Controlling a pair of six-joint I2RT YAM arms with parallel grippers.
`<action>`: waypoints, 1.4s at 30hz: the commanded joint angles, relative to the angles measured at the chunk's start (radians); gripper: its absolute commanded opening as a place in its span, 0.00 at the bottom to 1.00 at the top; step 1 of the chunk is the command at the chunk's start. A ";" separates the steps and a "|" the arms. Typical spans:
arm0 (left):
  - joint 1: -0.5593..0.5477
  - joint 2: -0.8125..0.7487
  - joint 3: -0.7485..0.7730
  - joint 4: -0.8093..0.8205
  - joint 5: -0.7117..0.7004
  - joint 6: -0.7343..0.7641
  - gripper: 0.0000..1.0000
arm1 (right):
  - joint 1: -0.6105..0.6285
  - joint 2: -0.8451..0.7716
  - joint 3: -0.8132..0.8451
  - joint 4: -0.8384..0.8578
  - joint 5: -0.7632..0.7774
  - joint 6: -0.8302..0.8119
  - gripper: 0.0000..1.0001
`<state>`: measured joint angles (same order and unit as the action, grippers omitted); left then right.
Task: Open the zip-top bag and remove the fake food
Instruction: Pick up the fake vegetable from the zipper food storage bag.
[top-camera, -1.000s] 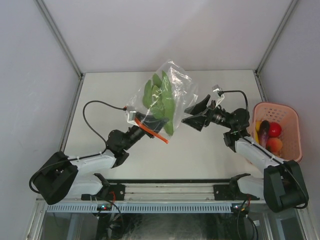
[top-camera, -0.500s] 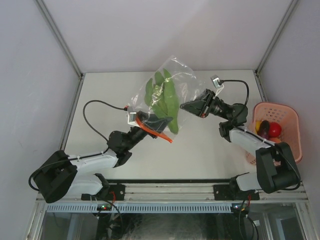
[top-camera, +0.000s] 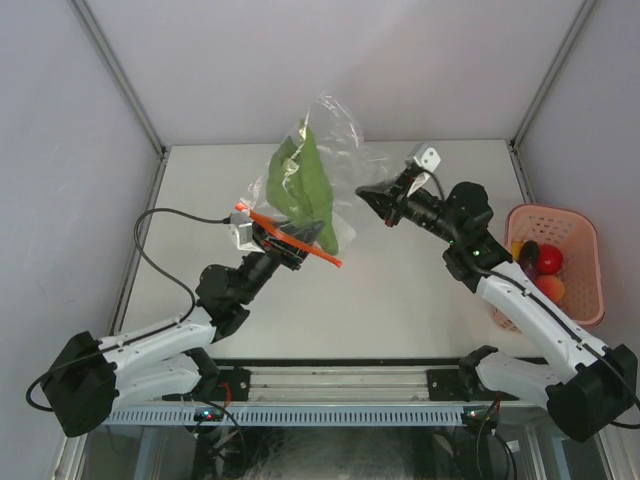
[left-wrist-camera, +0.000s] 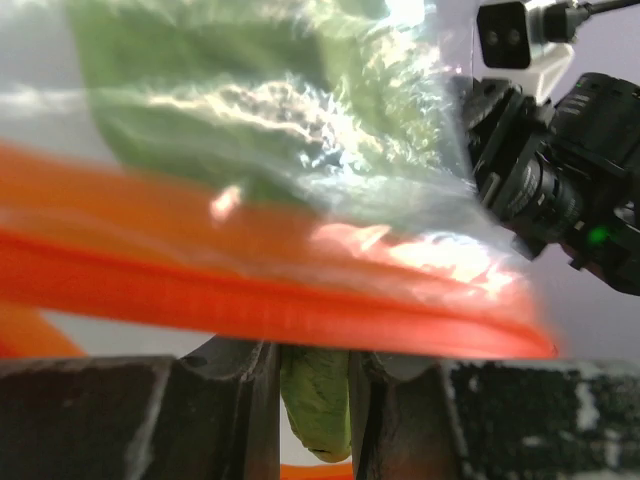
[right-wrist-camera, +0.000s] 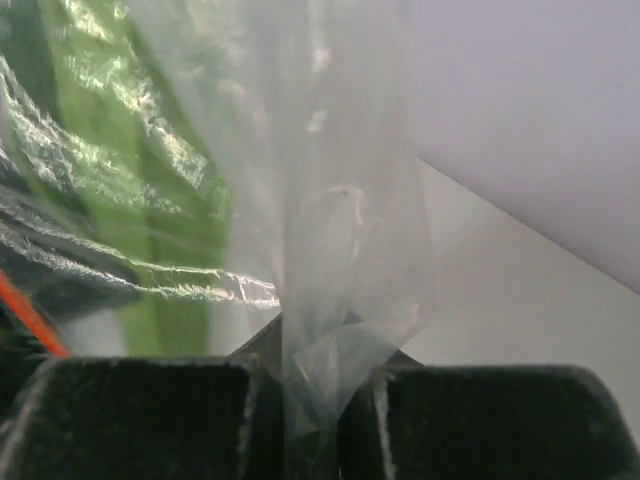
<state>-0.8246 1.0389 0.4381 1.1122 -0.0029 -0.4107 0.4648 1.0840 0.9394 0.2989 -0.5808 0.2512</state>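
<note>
The zip-top bag (top-camera: 350, 160) hangs in the air above the table's far middle, stretched between both arms. Its red-orange zip strip (top-camera: 300, 243) lies across my left gripper (top-camera: 293, 243). In the left wrist view that gripper (left-wrist-camera: 313, 350) is shut on the end of a long green fake food (left-wrist-camera: 315, 400), which runs up into the bag (left-wrist-camera: 400, 150). The rest of the green piece (top-camera: 298, 185) shows through the plastic. My right gripper (top-camera: 368, 194) is shut on a clear fold of the bag (right-wrist-camera: 330, 200), pinched between its fingers (right-wrist-camera: 150, 420).
A pink perforated basket (top-camera: 590, 270) stands at the table's right edge with a red round toy (top-camera: 549, 259), an orange one (top-camera: 548, 290) and a dark purple one (top-camera: 527, 262) in it. The left arm's cable (top-camera: 150, 240) loops over the left of the table.
My right gripper went from open to shut on the bag's clear side. Both arms rose and the bag swung more upright, its zip strip moving up and left.
</note>
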 joint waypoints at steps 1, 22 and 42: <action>0.024 -0.089 0.026 -0.131 -0.084 0.017 0.00 | 0.093 0.001 -0.016 -0.189 0.441 -0.504 0.00; 0.065 0.056 0.054 -0.390 0.416 -0.470 0.00 | -0.108 0.044 -0.035 -0.189 0.314 -0.258 0.00; 0.074 -0.054 -0.011 -0.822 0.561 -0.393 0.00 | -0.333 0.328 0.025 -0.334 0.196 -0.163 0.00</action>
<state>-0.7559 1.0821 0.4393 0.3199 0.5198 -0.8520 0.1387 1.3712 0.8970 0.0273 -0.3447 0.0826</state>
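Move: My left hand already pinches the stem of the green vegetable; its middle lies about 6 cm ahead, 2 cm left and 7 cm above. The bag's orange zip mouth hangs some 4 cm left of that hand, level in reach and about 3 cm above. My right fingers are already shut on the bag's clear side wall; the bag's middle is roughly 9 cm left of them, level in reach and 4 cm above, with the vegetable's middle 13 cm left, 2 cm back and 3 cm up. Keeping both pinches, I pull bag and vegetable apart. My right hand goes about 18 cm down, 14 cm right and 12 cm forward, dragging the plastic off while turning clockwise; my left barely shifts at first, then draws the stem down some 18 cm and back towards me, drifting right at first, and tips its fingers downward by around 50 degrees. ##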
